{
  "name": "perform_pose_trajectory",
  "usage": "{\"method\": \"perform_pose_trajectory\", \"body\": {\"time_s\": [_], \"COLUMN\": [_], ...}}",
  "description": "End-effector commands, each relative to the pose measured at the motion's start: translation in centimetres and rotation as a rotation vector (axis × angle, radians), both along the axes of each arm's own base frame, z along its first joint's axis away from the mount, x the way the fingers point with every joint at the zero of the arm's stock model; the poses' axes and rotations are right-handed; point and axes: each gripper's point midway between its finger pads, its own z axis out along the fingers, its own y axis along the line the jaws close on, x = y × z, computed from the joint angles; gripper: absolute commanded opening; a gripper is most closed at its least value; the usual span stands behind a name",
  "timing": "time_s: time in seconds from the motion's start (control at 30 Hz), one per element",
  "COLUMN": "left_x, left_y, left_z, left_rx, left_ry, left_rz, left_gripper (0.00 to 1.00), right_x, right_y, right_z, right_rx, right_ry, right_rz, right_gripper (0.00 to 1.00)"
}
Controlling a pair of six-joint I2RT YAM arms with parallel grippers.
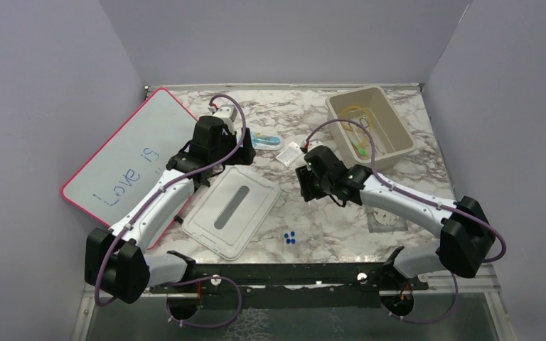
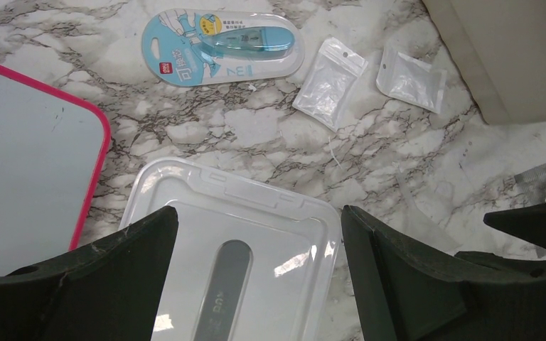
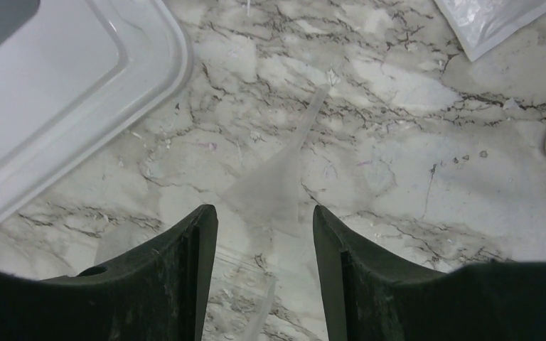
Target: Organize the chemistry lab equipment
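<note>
A clear plastic funnel-shaped piece [image 3: 284, 167] lies flat on the marble, its thin stem pointing away. My right gripper [image 3: 263, 209] is open, low over the piece's wide end, with a finger on each side and no grip. My left gripper [image 2: 257, 213] is wide open above the far corner of a clear lid [image 2: 256, 234], holding nothing. Two small clear bags [image 2: 330, 82] lie on the marble ahead of it. In the top view, yellow tubing [image 1: 359, 114] and a green stick [image 1: 365, 148] lie inside the beige bin [image 1: 404, 138] at the back right.
A pink-rimmed whiteboard [image 1: 124, 167] leans at the left. A blue correction-tape pack [image 2: 220, 46] lies near the back. Small blue pieces [image 1: 289, 238] sit near the front, and a clear dish [image 1: 386, 219] lies beside the right arm. Grey walls enclose the table.
</note>
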Motion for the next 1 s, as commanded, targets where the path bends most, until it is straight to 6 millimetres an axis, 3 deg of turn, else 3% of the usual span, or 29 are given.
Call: {"method": "perform_pose_trajectory", "body": {"time_s": [0.0, 0.13, 0.3, 0.6, 0.83, 0.97], "left_x": [0.1, 0.2, 0.1, 0.2, 0.2, 0.2], "left_y": [-0.2, -0.2, -0.2, -0.1, -0.1, -0.1], "left_z": [0.4, 0.4, 0.4, 0.2, 0.3, 0.3], "left_rx": [-0.02, -0.023, -0.023, -0.013, -0.015, -0.016], "left_ry": [-0.016, -0.015, -0.014, -0.013, -0.013, -0.015], "left_rz": [-0.006, -0.009, -0.01, -0.004, -0.005, -0.005], "left_gripper": [0.88, 0.88, 0.88, 0.88, 0.88, 0.88], "right_x": [-2.3, -2.7, -1.4, 2.1, 2.9, 3.4], "right_y": [-1.5, -2.4, -3.1, 0.0, 0.6, 0.4], "right_z": [-1.6, -3.0, -4.9, -5.4, -3.4, -0.8], "right_rx": [-0.035, -0.069, -0.152, -0.09, -0.013, 0.033], "right_ry": [0.064, 0.084, 0.072, -0.055, -0.141, -0.203], "right_rz": [0.044, 0.025, -0.024, 0.025, 0.011, -0.03], "right_gripper": [0.56, 0.55, 0.52, 0.36, 0.07, 0.01]}}
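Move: The clear funnel lies on its side, stem pointing away, about 3 cm ahead of the right hand and 7 cm below it. From the same hand, two white packets lie some 13 cm ahead, one about 6 cm to the left and the other 3 cm to the right. The white lid's middle is about 23 cm left and 4 cm back, and all of these are some 8 cm down. From the idle left hand, the funnel is roughly 20 cm right, 6 cm back and 15 cm below. The right hand, fingers half open, first dips back and to its right while sinking, then carries on down to about 6.5 cm below its start, tipping by some 10 degrees and back. Low over the table it sweeps some 3 cm forward and 2 cm left into the funnel's wide end, shuts its fingers almost fully to pinch the thin rim with the tips, and starts up by nearly 2 cm with that grip. ##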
